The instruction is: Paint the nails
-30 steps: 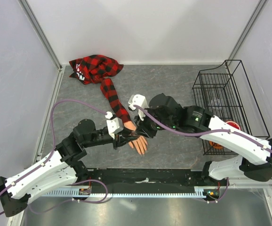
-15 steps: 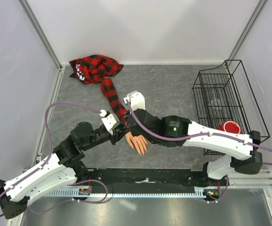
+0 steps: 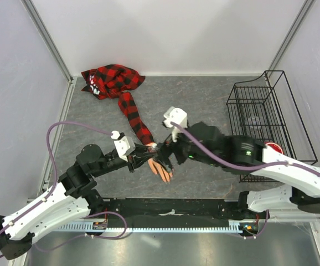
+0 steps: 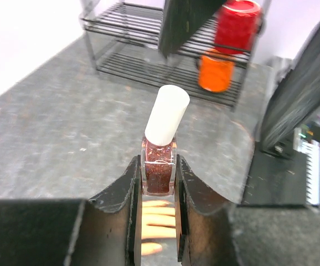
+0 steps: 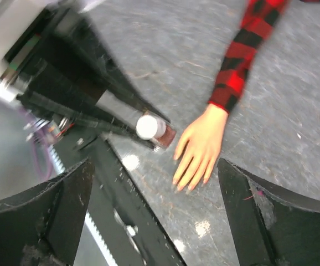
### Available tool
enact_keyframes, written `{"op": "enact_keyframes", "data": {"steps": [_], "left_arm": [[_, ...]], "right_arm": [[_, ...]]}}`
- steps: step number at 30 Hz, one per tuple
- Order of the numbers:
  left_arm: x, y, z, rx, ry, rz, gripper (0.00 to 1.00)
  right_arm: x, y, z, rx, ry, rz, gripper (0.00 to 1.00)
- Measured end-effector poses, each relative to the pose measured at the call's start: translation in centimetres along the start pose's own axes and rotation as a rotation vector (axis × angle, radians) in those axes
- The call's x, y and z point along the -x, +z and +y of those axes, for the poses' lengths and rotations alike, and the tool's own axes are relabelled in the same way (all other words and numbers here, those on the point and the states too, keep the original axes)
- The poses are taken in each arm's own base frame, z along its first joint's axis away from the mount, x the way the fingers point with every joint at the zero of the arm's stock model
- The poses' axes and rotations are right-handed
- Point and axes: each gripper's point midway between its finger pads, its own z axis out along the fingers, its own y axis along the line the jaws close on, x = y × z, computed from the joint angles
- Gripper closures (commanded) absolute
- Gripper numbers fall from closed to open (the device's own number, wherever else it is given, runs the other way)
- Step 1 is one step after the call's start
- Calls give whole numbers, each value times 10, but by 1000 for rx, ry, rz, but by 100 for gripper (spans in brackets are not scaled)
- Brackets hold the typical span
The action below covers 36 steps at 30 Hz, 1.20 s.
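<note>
The peach mannequin hand (image 3: 163, 169) lies flat on the grey floor, coming out of a red-and-black plaid sleeve (image 3: 135, 113). Its nails (image 5: 185, 185) are tiny at the fingertips and show no clear colour. My left gripper (image 4: 159, 185) is shut on a small reddish glitter bottle (image 4: 159, 174) with a white cap (image 4: 166, 115), held high above the hand's fingers (image 4: 157, 227). In the right wrist view the bottle (image 5: 163, 133) sits just left of the hand (image 5: 201, 147). My right gripper (image 5: 155, 166) hovers above both, open, with nothing between its fingers.
A black wire basket (image 3: 259, 127) stands at the right, with a red cup (image 3: 272, 148) and an orange thing (image 4: 216, 71) by its near side. The bunched plaid shirt (image 3: 110, 80) lies at the back left. A black rail (image 3: 171, 208) runs along the near edge.
My right gripper has opened wide and risen a little, away from the bottle's cap. The left gripper still holds the bottle and has shifted slightly left.
</note>
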Motion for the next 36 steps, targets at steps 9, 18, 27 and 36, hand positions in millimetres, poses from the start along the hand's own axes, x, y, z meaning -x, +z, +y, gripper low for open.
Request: {"op": "enact_keyframes", "data": {"steps": [9, 18, 27, 36], "left_arm": [[38, 3, -32, -165, -158, -20, 98], [62, -5, -46, -217, -274, -53, 98], [58, -2, -56, -272, -326, -16, 98], [58, -4, -61, -306, -326, -12, 98]], "right_arm": [[19, -41, 1, 315, -58, -110, 41], [20, -43, 29, 524, -112, -114, 36], [26, -30, 39, 589, -144, -106, 43], [32, -29, 42, 617, -158, -119, 63]]}}
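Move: The left fingers already hold the red polish bottle, its white cap sticking up and its middle about 1 cm above the hand point. From the open right hand the bottle is about 2 cm ahead, 4 cm left and 3 cm lower. The mannequin hand lies on the table straight under that area, about 2 cm ahead of the right hand and 29 cm below; its plaid sleeve runs some 20 cm farther out and 11 cm left of the mannequin hand. Both hands rise and draw back about 5 cm, the right turning some 35 degrees counter-clockwise, half-closing around the cap. ##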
